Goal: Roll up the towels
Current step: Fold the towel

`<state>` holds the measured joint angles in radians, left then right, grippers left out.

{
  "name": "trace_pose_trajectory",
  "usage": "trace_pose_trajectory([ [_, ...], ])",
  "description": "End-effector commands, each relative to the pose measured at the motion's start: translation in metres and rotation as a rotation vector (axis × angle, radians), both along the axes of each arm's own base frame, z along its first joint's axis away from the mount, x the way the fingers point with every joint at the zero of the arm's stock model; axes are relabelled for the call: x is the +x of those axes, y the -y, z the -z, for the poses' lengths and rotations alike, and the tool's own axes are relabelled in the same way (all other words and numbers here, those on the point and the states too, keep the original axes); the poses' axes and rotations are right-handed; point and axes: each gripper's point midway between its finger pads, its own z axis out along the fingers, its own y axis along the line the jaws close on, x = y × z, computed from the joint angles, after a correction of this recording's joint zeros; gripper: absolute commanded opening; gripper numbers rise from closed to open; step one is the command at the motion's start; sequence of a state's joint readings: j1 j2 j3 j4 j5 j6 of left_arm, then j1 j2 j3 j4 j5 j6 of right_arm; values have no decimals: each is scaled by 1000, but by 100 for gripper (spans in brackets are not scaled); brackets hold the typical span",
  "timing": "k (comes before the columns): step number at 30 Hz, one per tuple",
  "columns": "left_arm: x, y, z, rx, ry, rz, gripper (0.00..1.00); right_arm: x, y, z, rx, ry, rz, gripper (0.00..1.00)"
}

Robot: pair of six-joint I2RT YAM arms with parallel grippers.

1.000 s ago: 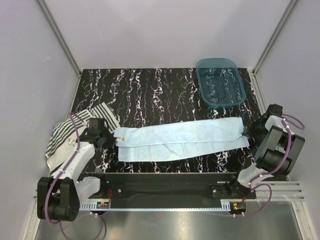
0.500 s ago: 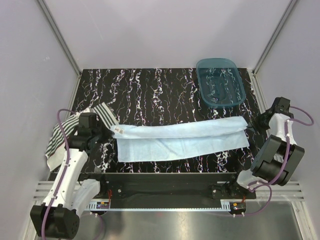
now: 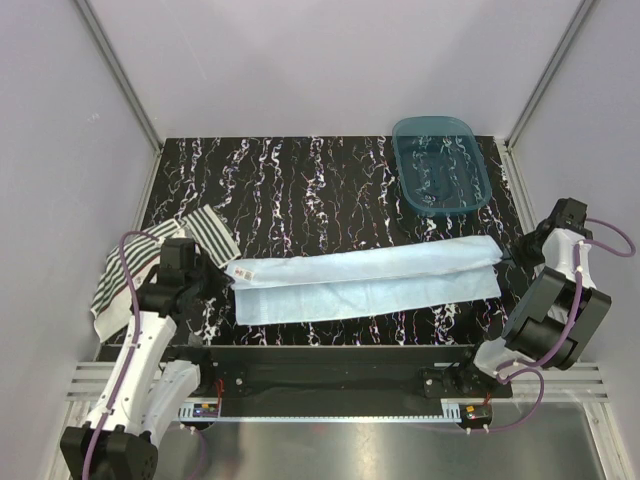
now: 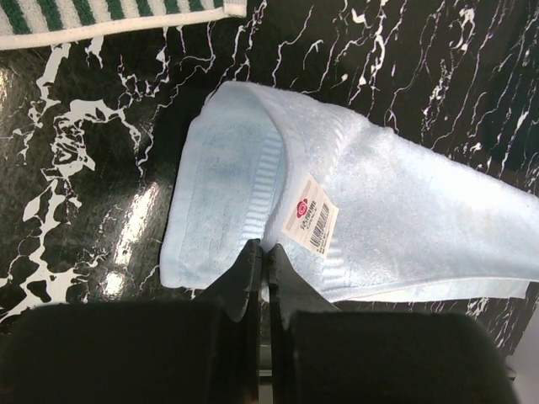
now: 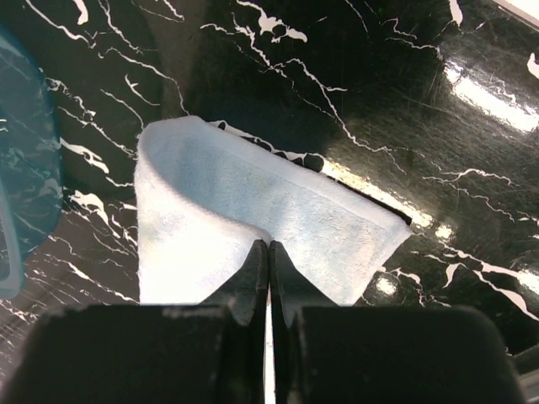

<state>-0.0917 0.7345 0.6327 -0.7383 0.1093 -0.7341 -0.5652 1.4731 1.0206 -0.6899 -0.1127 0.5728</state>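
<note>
The light blue towel (image 3: 365, 281) lies stretched left to right along the near part of the table, folded lengthwise, with its upper layer raised at both ends. My left gripper (image 3: 216, 272) (image 4: 261, 249) is shut on the towel's left end beside a white barcode label (image 4: 310, 215). At the opposite end my right gripper (image 3: 509, 257) (image 5: 269, 245) is shut on the towel (image 5: 210, 198), pinching a fold of its edge. The green-and-white striped towel (image 3: 118, 278) lies crumpled at the table's left edge, partly under my left arm; its hem (image 4: 109, 17) shows at the top of the left wrist view.
A translucent teal plastic tub (image 3: 441, 165) (image 5: 21, 168) stands at the far right of the black marbled table (image 3: 300, 180). Grey walls and metal corner posts close in the left, right and back sides.
Both grippers have kept their hold and risen, the left one a little more than the right one. The towel's upper layer is now pulled straighter and tauter.
</note>
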Motion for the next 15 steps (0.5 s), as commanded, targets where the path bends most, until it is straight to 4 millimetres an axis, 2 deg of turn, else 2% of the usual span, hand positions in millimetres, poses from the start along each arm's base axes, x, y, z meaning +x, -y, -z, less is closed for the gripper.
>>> trace_pose_trajectory([
  [1, 2, 3, 3, -15, -1, 2, 0, 0, 12, 10, -38, -8, 18, 0],
  [6, -2, 8, 9, -43, -12, -10, 0, -5, 12, 31, -23, -42, 29, 0],
  [11, -13, 19, 29, -77, -66, -4, 1, -8, 15, 47, -7, -63, 55, 0],
  [15, -20, 29, 38, -93, -78, 16, 3, -10, 18, 55, 3, -73, 68, 0],
])
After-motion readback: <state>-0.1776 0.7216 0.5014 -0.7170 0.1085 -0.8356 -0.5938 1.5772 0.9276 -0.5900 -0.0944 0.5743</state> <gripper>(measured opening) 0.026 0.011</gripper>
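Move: I hold the towel's folded-over upper layer at both ends, just above the rest of it. The lower layer's near-left corner lies about 9 cm back, 2 cm left and 10 cm below my left hand; its near-right corner is some 8 cm straight back and 7 cm below my right hand. The striped towels sit roughly 23 cm left and 9 cm ahead of my left hand, 9 cm lower. The blue basket's middle is about 33 cm ahead and 10 cm left of my right hand, 3 cm below. With both grips still pinching the hem, I lower the upper layer towards the near edge of the layer beneath. My left hand sinks about 4 cm while drawing back and a little right; my right hand goes down some 5 cm, easing slightly back. Both wrists tip a little further down, and the fingers stay shut. ##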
